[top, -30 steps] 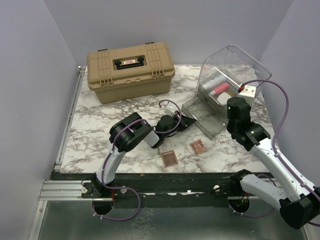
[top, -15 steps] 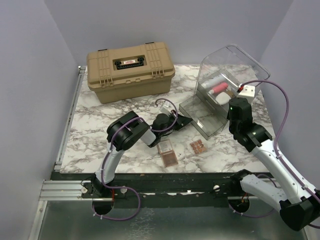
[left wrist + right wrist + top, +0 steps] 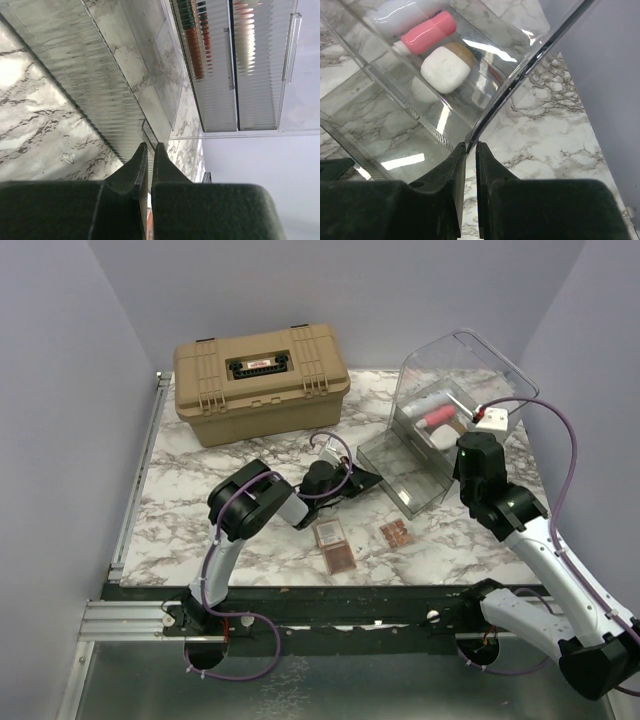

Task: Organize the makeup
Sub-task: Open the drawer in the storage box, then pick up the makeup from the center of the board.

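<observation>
The clear bin (image 3: 470, 365) stands at the back right with a ribbed drawer (image 3: 410, 478) pulled out toward the middle. My left gripper (image 3: 368, 482) (image 3: 149, 146) is shut on the drawer's front lip. My right gripper (image 3: 470, 445) (image 3: 470, 146) pinches the bin's clear side wall (image 3: 520, 75), with only a slit between its jaws. Inside lie a pink tube (image 3: 429, 31), a white tube (image 3: 395, 12) and a white oval piece (image 3: 446, 69). Red and black pencils (image 3: 196, 40) show through a drawer front. Two eyeshadow palettes (image 3: 330, 533) (image 3: 341, 560) (image 3: 396, 533) lie on the marble near the front.
A large tan hard case (image 3: 260, 380) sits shut at the back left. Purple walls close in both sides and the back. A metal rail (image 3: 140, 490) runs along the table's left edge. Cables loop off both wrists.
My left arm's upper links have swung slightly left. My right wrist has turned slightly. The drawer has slid slightly left; the makeup on the table has not visibly moved.
</observation>
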You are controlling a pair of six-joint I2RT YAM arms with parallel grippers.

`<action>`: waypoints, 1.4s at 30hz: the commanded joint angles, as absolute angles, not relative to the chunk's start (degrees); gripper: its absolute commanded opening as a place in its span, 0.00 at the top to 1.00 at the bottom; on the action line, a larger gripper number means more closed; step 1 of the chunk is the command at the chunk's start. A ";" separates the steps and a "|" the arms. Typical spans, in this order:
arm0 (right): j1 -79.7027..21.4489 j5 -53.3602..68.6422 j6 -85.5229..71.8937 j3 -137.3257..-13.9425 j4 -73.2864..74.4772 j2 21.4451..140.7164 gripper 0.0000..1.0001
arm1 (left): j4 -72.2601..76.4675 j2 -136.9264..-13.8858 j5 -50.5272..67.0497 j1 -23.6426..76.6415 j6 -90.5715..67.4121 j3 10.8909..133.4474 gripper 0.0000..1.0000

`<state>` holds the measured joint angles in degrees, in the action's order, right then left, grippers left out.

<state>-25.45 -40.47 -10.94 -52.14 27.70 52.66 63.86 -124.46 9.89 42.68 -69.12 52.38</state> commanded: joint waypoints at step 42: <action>-25.54 -6.27 -16.31 -69.73 50.09 44.89 0.16 | 37.21 -81.91 -7.46 37.97 -46.75 31.00 0.43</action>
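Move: My left fingertips are shut on the handle of the pulled-out drawer. From that hand the eyeshadow palette lies about 9 cm back and 4 cm to the right, some 6 cm lower, and the open compact about 12 cm back and 10 cm left. My right fingertips are at the lid rim; from them the drawer handle is roughly 17 cm left, 3 cm ahead and 18 cm below, and the makeup puff 5 cm ahead, 5 cm left and 12 cm down. I open my left fingers about halfway to release the drawer handle, barely shifting at first, then draw that hand left, away from the drawer front, and up, each by 8 to 10 cm. Meanwhile my right fingers spread wide off the lid rim and the hand lifts about 9 cm, swinging left and back while turning some 25 degrees counter-clockwise and rolling its left side up. ##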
